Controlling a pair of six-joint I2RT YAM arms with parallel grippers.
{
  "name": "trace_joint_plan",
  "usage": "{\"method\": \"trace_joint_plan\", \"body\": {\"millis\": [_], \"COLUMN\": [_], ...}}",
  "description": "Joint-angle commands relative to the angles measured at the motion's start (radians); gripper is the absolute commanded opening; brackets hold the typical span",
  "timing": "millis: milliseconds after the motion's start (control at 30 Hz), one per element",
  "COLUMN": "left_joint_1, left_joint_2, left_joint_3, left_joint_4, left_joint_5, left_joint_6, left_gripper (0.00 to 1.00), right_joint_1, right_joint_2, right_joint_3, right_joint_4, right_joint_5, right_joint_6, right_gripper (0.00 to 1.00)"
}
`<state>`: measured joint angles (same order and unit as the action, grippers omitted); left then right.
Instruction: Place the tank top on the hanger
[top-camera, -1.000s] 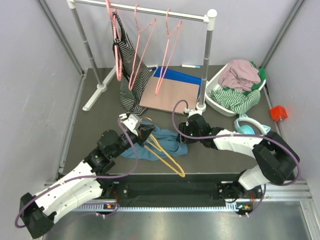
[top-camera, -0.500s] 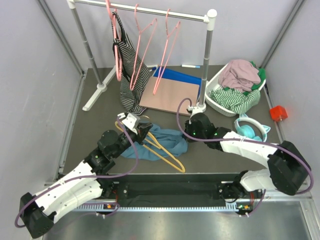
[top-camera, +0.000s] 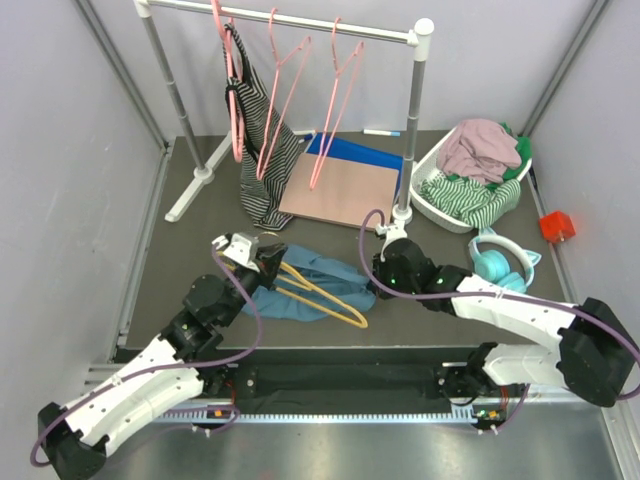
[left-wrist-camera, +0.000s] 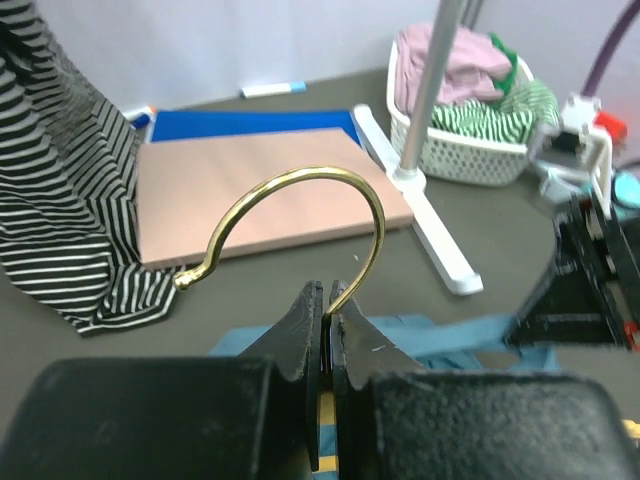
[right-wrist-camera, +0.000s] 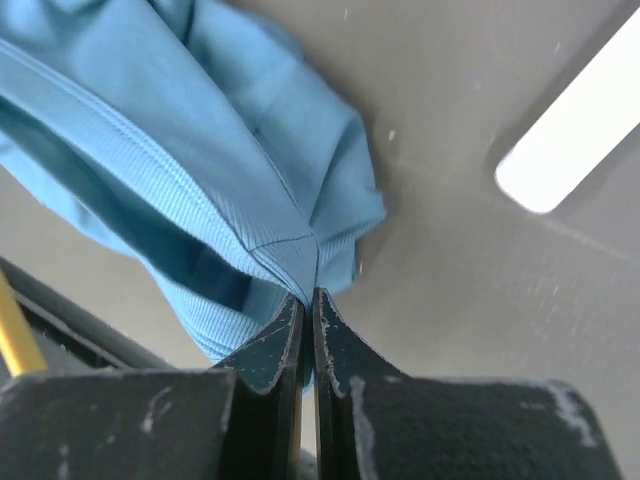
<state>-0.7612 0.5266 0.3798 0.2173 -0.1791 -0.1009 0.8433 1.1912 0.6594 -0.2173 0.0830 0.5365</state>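
Note:
The teal-blue tank top (top-camera: 318, 285) lies crumpled on the dark table between the two arms. The yellow-orange hanger (top-camera: 315, 296) is held above it, its brass hook (left-wrist-camera: 300, 200) pointing toward the rack. My left gripper (left-wrist-camera: 328, 302) is shut on the hook's stem just above the hanger's neck; in the top view that left gripper (top-camera: 268, 255) sits at the cloth's left end. My right gripper (right-wrist-camera: 309, 298) is shut on a ribbed hem of the tank top (right-wrist-camera: 200, 170), and in the top view the right gripper (top-camera: 382, 274) is at the cloth's right edge.
A white rack (top-camera: 410, 130) holds pink hangers (top-camera: 330, 110) and a striped garment (top-camera: 262, 150); its foot (left-wrist-camera: 430, 225) lies just right of the hook. A pink board (top-camera: 340, 190) lies behind, a white laundry basket (top-camera: 432, 200) and teal headphones (top-camera: 500, 260) at right.
My right gripper has shut on the tank top's edge and drawn back toward the right. My left arm carried the hanger's hook leftward, still holding the hanger above the cloth.

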Motion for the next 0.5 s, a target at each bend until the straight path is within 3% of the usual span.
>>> {"method": "trace_joint_plan", "body": {"millis": [0,467], "left_joint_1": [-0.001,-0.001], "left_joint_2": [-0.065,-0.088], "left_joint_3": [-0.028,-0.048], "left_joint_4": [0.086,0.097], "left_joint_5": [-0.091,-0.168], "left_joint_6": [-0.013,0.006], "left_gripper": [0.00,0.00], "right_joint_1": [0.043,0.162], "right_joint_2": [-0.062,-0.183], "right_joint_3": [-0.017,-0.023], "right_joint_4": [-0.040,-0.143], "right_joint_5": [0.009,-0.025], "right_joint_6": [0.036,0.134], "right_gripper": [0.00,0.00]}}
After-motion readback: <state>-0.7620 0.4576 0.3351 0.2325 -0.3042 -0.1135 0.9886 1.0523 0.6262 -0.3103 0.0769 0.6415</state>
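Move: The right hand pinches the edge of the blue tank top. The end of the yellow hanger lies about 9 cm back, 2 cm left and some 6 cm above it; the tank top's middle is about 13 cm left, level ahead and 6 cm lower, and the rack foot's near tip about 7 cm ahead, 3 cm right and 8 cm down. From the left hand, gripping the hanger below its hook, the tank top's middle lies about 9 cm right, 2 cm back and 22 cm below. Still pinching the tank top's edge, the right hand draws it back about 5 cm towards the near end of the hanger, rising slightly in the second half. Meanwhile the left hand keeps its grip on the hanger, shifts some 2.5 cm left and turns it about 7 degrees counter-clockwise, swinging that end forward over the cloth. ##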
